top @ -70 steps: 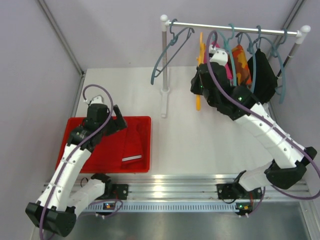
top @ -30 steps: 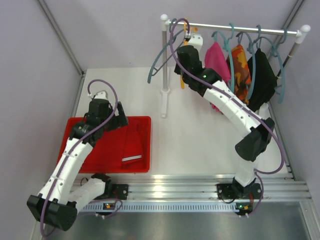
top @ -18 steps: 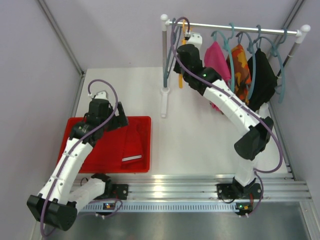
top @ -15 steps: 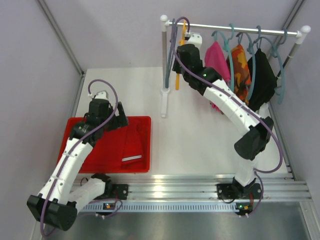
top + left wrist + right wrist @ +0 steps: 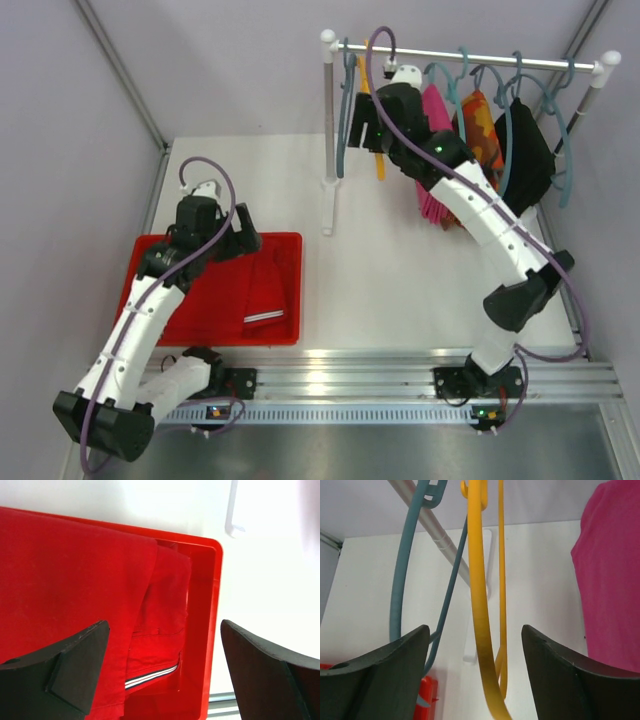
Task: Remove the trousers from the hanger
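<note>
Magenta pink trousers [image 5: 436,150], orange camouflage trousers [image 5: 482,122] and black trousers [image 5: 526,145] hang on teal hangers from the rail [image 5: 480,57]. An empty yellow hanger [image 5: 373,135] and an empty teal hanger [image 5: 344,120] hang at the rail's left end. My right gripper [image 5: 368,128] is open, its jaws either side of the yellow hanger [image 5: 482,630] without touching it. The magenta trousers [image 5: 612,575] hang just to its right. Red trousers [image 5: 266,290] lie in the red tray [image 5: 160,300]. My left gripper [image 5: 243,232] hovers open above them [image 5: 160,620].
The rack's white post [image 5: 328,130] stands on a base [image 5: 328,218] at the table's middle, just left of the empty hangers. The grey side walls and a metal rail [image 5: 400,375] at the near edge bound the table.
My right gripper has opened and let go of the yellow hanger, which now hangs on the rail. The arm has drawn slightly right. The left arm is still.
</note>
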`<action>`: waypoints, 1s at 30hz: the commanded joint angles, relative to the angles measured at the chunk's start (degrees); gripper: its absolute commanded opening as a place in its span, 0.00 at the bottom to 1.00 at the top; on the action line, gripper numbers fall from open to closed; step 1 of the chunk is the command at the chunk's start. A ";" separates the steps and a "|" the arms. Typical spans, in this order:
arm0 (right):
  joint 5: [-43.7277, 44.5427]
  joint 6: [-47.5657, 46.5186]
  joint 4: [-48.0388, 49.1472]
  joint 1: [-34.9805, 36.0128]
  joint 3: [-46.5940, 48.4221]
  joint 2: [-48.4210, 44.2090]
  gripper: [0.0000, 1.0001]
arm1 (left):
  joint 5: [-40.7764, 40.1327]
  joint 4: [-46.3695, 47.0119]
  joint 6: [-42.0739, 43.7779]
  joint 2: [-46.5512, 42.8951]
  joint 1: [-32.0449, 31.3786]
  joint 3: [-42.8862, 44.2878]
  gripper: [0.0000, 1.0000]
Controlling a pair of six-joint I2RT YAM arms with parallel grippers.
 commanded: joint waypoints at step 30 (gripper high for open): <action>-6.02 -13.37 -2.21 -17.85 -7.50 -19.50 0.96 | -7.28 2.19 -6.42 -4.86 0.21 -1.19 0.98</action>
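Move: The teal hanger with the pink trousers is about 18 cm to the right hand's right and some 6 cm ahead, roughly level with it. The empty yellow hanger stands between the open fingers, its middle about 5 cm ahead, with the empty grey-blue hanger some 5 cm to its left. The camouflage trousers hang about 25 cm right, 8 cm ahead and 10 cm below. From the left hand, the teal hanger is roughly 22 cm ahead, 43 cm right and 15 cm higher. Backing off and up, the right hand draws clear of the yellow hanger, some 9 cm back and 12 cm up while swinging right. It then carries on right, easing down and a little forward towards the teal hanger, about 16 cm right in all, the fingers spreading to full width. Over the tray the left hand rises nearly 3 cm with a small swing right and back, still open. ##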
